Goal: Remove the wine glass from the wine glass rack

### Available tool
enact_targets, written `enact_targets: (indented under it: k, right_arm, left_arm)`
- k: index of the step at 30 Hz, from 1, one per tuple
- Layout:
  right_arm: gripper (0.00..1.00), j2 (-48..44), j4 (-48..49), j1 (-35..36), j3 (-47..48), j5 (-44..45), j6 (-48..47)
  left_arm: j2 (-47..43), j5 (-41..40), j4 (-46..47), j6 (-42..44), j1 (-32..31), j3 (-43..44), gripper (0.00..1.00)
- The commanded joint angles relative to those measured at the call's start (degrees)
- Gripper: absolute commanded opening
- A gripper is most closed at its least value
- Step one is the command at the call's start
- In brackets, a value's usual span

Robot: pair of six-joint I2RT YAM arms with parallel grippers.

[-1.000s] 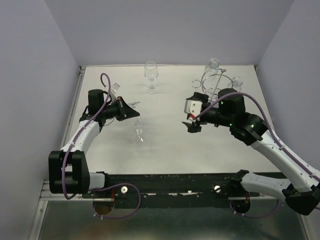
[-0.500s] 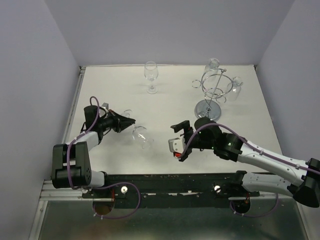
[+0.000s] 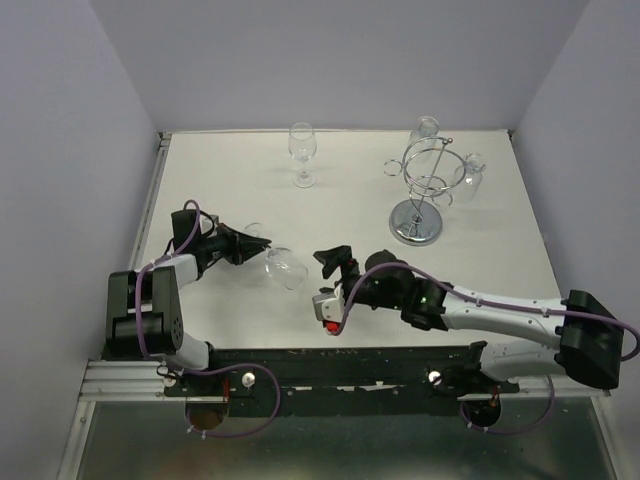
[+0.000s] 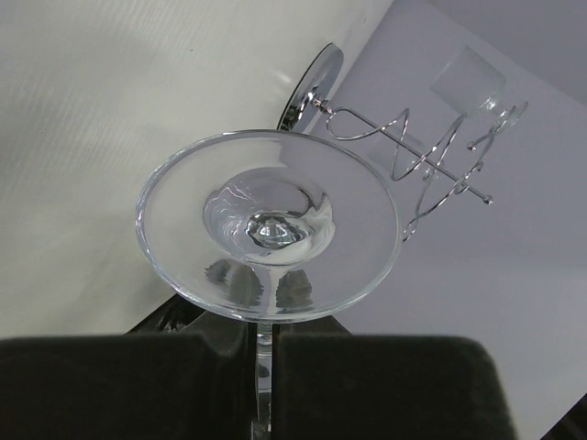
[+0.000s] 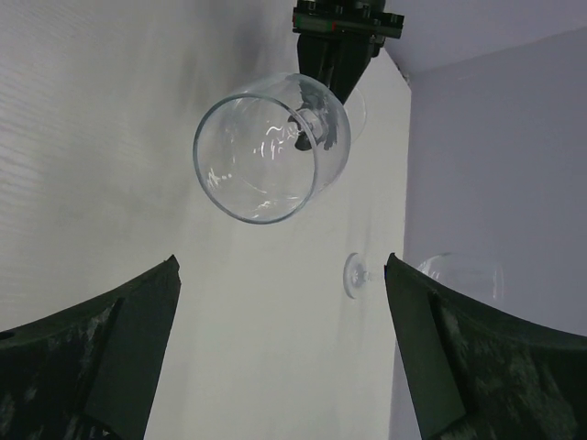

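My left gripper [image 3: 252, 243] is shut on the stem of a clear wine glass [image 3: 284, 268], held tilted low over the table's near left. In the left wrist view the stem runs between the gripper's [image 4: 263, 385] black pads and the glass [image 4: 266, 225] fills the middle. The wine glass rack [image 3: 424, 190] stands at the far right with glasses hanging on it, and shows in the left wrist view [image 4: 413, 147] too. Just right of the held glass my right gripper [image 3: 323, 283] is open. Its wrist view shows the glass mouth [image 5: 272, 160] ahead of the wide fingers [image 5: 119, 339].
Another wine glass [image 3: 302, 150] stands upright at the far middle of the table; its foot [image 5: 356, 275] shows in the right wrist view. Purple walls close in the table on three sides. The arm bases sit along the near edge.
The left arm has moved down at the near left with the glass. The right arm has swung from beside the rack to the near centre, facing the glass, still open.
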Motion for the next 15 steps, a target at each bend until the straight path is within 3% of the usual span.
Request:
enact_targets:
  k: [1, 15]
  right_arm:
    - [1.00, 3.8, 6.7, 0.4, 2.3, 1.0, -1.9]
    - [1.00, 16.6, 13.5, 2.1, 7.4, 0.9, -9.4]
  left_arm:
    - [0.2, 2.2, -2.7, -2.6, 0.9, 0.6, 0.00]
    - [1.8, 0.6, -8.5, -3.7, 3.5, 0.1, 0.00]
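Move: The wine glass is held by the stem in the left fingers, tipped over with its mouth towards the right hand. Its bowl lies about 9 cm left, 3 cm ahead and 4 cm below the right hand, and some 6 cm right, 4 cm back and 3 cm below the left. From the right hand, the upright glass stands roughly 32 cm ahead, 9 cm left and 8 cm lower; the rack is about 20 cm ahead, 23 cm right and 2 cm lower. The tipped wine glass stays pinched by the stem as the left hand eases about 1.5 cm down and as much to the left, tilting only slightly. Towards its open bowl comes the right hand, fingers wide open: some 4.5 cm left, sinking 2.5 cm and edging forward, with no touch yet. ##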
